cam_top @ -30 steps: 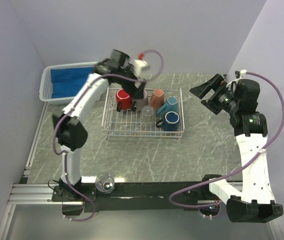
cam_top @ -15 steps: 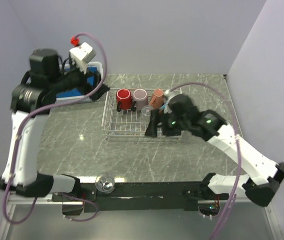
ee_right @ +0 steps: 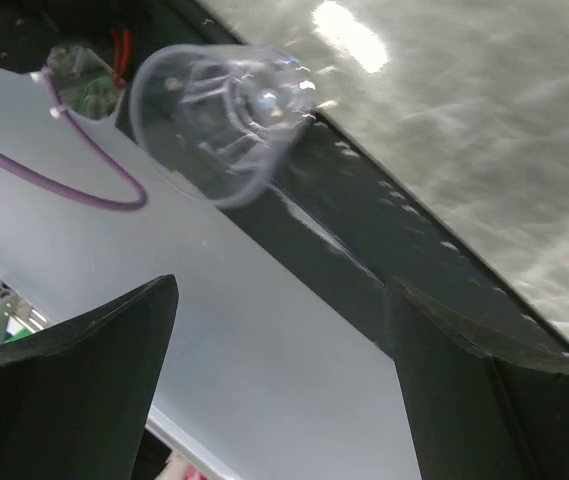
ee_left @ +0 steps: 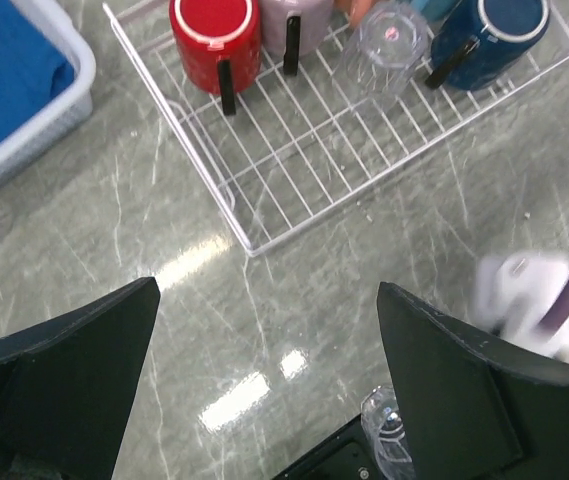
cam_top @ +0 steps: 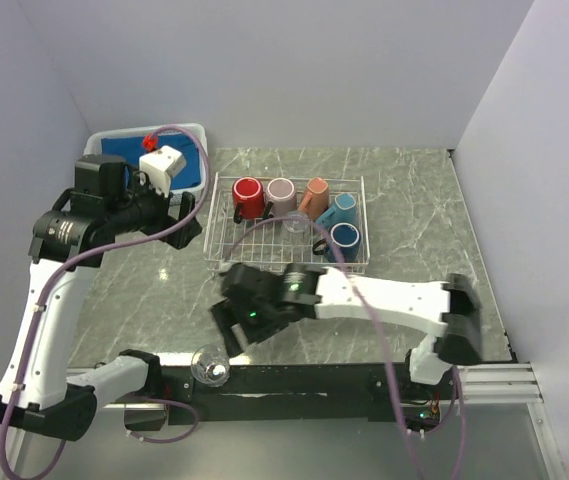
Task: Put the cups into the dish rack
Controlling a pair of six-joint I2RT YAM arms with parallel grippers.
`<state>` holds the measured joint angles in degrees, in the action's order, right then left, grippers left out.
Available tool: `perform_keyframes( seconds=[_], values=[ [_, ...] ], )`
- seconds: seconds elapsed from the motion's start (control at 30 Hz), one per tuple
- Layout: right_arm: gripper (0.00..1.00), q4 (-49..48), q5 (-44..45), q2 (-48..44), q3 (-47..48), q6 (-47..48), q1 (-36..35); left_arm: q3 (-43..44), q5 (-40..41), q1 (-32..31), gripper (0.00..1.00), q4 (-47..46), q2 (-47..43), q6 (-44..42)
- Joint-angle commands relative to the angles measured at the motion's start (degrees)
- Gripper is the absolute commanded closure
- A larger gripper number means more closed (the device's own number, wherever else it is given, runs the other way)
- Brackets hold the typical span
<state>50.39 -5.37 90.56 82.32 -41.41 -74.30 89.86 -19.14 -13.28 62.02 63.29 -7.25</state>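
Observation:
The white wire dish rack [cam_top: 226,258] [ee_left: 309,160] holds a red mug [cam_top: 247,198] [ee_left: 214,38], a mauve one [cam_top: 281,192] [ee_left: 294,25], a salmon-orange one [cam_top: 314,196], a light-blue one [cam_top: 341,210], a navy one [cam_top: 344,238] [ee_left: 489,25] and a clear glass [cam_top: 295,222] [ee_left: 389,35]. A second clear glass [cam_top: 210,365] [ee_right: 224,120] [ee_left: 389,445] stands upright on the black rail at the table's near edge. My right gripper [cam_top: 228,332] [ee_right: 279,330] is open, low near that glass and short of it. My left gripper [cam_top: 189,207] [ee_left: 269,340] hangs open and empty, left of the rack.
A white plastic basket [cam_top: 196,130] [ee_left: 39,105] with a blue cloth stands at the back left. The right arm's white link [cam_top: 394,297] stretches across the table in front of the rack. The black base rail [cam_top: 304,375] runs along the near edge.
My right arm has swung from the rack down to the near edge by the standing glass. My left arm has pulled back from the rack to the left and risen a little.

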Motion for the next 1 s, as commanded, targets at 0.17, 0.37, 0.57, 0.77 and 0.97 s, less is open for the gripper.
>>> perform_keyframes(
  seconds=[0.17, 0.37, 0.57, 0.77, 0.97],
  values=[
    [0.08, 0.9, 1.3, 18.8, 20.0, -2.3, -5.6, -4.7, 1.2, 1.3, 0.04, -3.7, -5.8, -1.3],
    [0.1, 1.7, 2.9, 23.2, 21.3, -3.5, -5.5, -3.6, -1.6, 5.8, 0.04, -4.2, -5.3, -3.2],
    [0.11, 1.6, 4.0, 22.1, 19.1, -4.8, -5.4, -3.4, -7.7, 11.4, 0.04, -4.6, -2.4, -4.2],
    [0.11, 0.8, 4.8, 20.1, 16.8, -6.0, -5.3, -4.1, -9.2, 12.4, 0.04, -5.4, -1.2, -4.3],
    [0.12, 1.1, 5.3, 18.6, 16.2, -6.3, -5.4, -6.3, -10.6, 12.5, 0.04, -6.3, -1.3, -3.7]
  ],
)
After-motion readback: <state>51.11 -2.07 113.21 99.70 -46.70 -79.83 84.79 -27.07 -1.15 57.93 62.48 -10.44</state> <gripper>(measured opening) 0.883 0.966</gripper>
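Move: The last clear cup stands at the near table edge, about 10 cm left of the right hand, 3 cm back and 10 cm below it. The dish rack's middle is some 30 cm ahead and 8 cm right of that hand; the racked clear cup is 30 cm ahead, 11 cm right. From the left hand, the last clear cup is roughly 22 cm back, 5 cm right and 26 cm down. The open right hand goes 8 cm left and 5 down towards the clear cup; left hand drifts left. ##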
